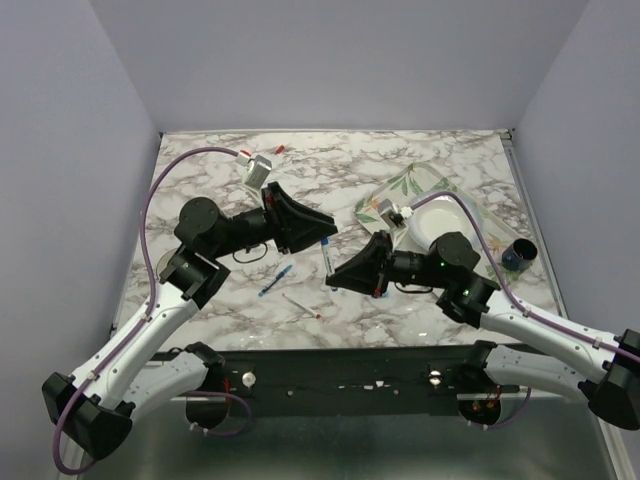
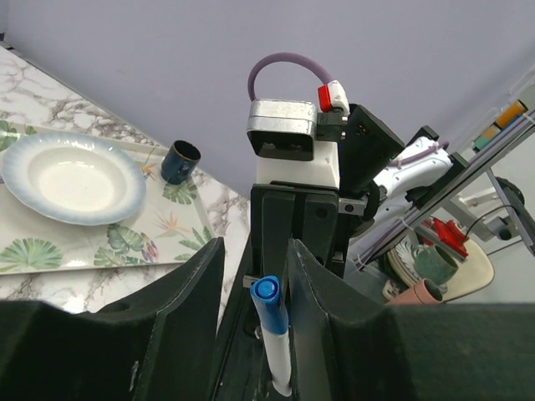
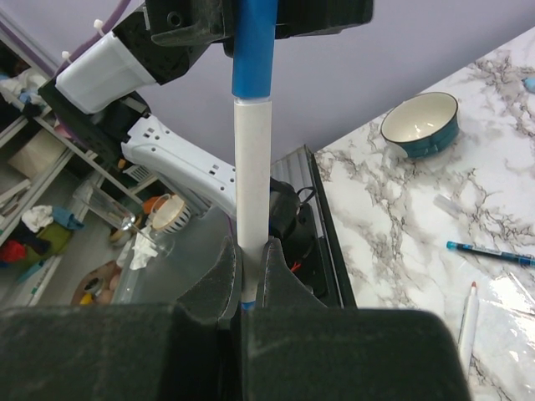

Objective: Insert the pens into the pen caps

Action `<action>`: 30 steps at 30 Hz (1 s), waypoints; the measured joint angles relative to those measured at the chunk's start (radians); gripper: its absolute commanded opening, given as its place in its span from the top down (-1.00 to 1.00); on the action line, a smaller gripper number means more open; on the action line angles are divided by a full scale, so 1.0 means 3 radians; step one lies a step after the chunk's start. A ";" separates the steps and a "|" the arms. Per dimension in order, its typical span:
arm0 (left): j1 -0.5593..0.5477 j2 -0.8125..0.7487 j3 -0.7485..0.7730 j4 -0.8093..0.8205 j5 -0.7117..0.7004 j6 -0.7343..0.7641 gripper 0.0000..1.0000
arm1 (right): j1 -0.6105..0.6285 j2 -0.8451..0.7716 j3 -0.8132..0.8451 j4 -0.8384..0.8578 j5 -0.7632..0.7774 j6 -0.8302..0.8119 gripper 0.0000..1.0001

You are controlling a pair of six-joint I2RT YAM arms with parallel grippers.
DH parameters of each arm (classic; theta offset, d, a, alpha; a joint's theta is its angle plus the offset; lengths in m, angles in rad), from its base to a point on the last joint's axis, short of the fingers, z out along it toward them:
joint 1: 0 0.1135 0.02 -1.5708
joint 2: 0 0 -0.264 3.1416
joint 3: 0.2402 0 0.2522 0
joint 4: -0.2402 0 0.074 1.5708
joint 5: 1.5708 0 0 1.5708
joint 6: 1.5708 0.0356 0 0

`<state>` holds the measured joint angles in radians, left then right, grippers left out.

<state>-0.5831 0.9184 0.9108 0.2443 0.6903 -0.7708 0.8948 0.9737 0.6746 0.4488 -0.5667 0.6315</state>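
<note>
A white pen (image 3: 252,167) stands upright with its lower end clamped in my right gripper (image 3: 251,246), which is shut on it. A blue pen cap (image 2: 274,313) sits on the pen's top end. My left gripper (image 2: 255,246) reaches around that cap with its jaws apart: the cap rests against the right finger, and a gap shows on the left side. In the top view the two grippers meet mid-table, left (image 1: 322,238) and right (image 1: 338,272). A blue pen (image 1: 275,281) and a white pen with a red end (image 1: 300,305) lie on the marble in front of them.
At the back right a floral tray (image 1: 385,195) carries a white plate (image 1: 440,222). A dark round cup (image 1: 518,255) stands near the right edge. A teal bowl (image 3: 420,123) shows in the right wrist view. A small red piece (image 1: 279,149) lies at the far edge.
</note>
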 measured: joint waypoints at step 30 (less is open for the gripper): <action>0.0047 0.0076 -0.0271 0.0576 -0.0089 -0.0617 1.00 | 0.0015 0.0006 0.0338 -0.0754 0.0263 -0.0270 0.99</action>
<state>-0.5690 0.9413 0.8295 0.4171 0.6636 -0.9558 0.8993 0.9756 0.7761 0.2226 -0.4877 0.5507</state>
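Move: The blue cap, seated over the top of the white pen, is already between the left hand's parted fingertips, its middle about 1 cm back and 2 cm below that hand's point. From the right hand, which grips the pen low down, the cap is some 4 cm ahead and 6 cm up. On the table about 26 cm below the right hand are a red-tipped pen 4 cm ahead and 9 cm left, a dark-blue pen 12 cm ahead and 17 cm left, and a light-blue block 7 cm ahead and 14 cm right. Almost on the spot, the left hand shuts its fingers and pinches the blue cap, then rolls its wrist roughly 10 degrees, fingertips rising, and eases about 1 cm forward. The right hand keeps its grip on the pen, sinks nearly 1 cm, then works back up and forward some 1.5 cm while its fingertips tip down and turn clockwise. ##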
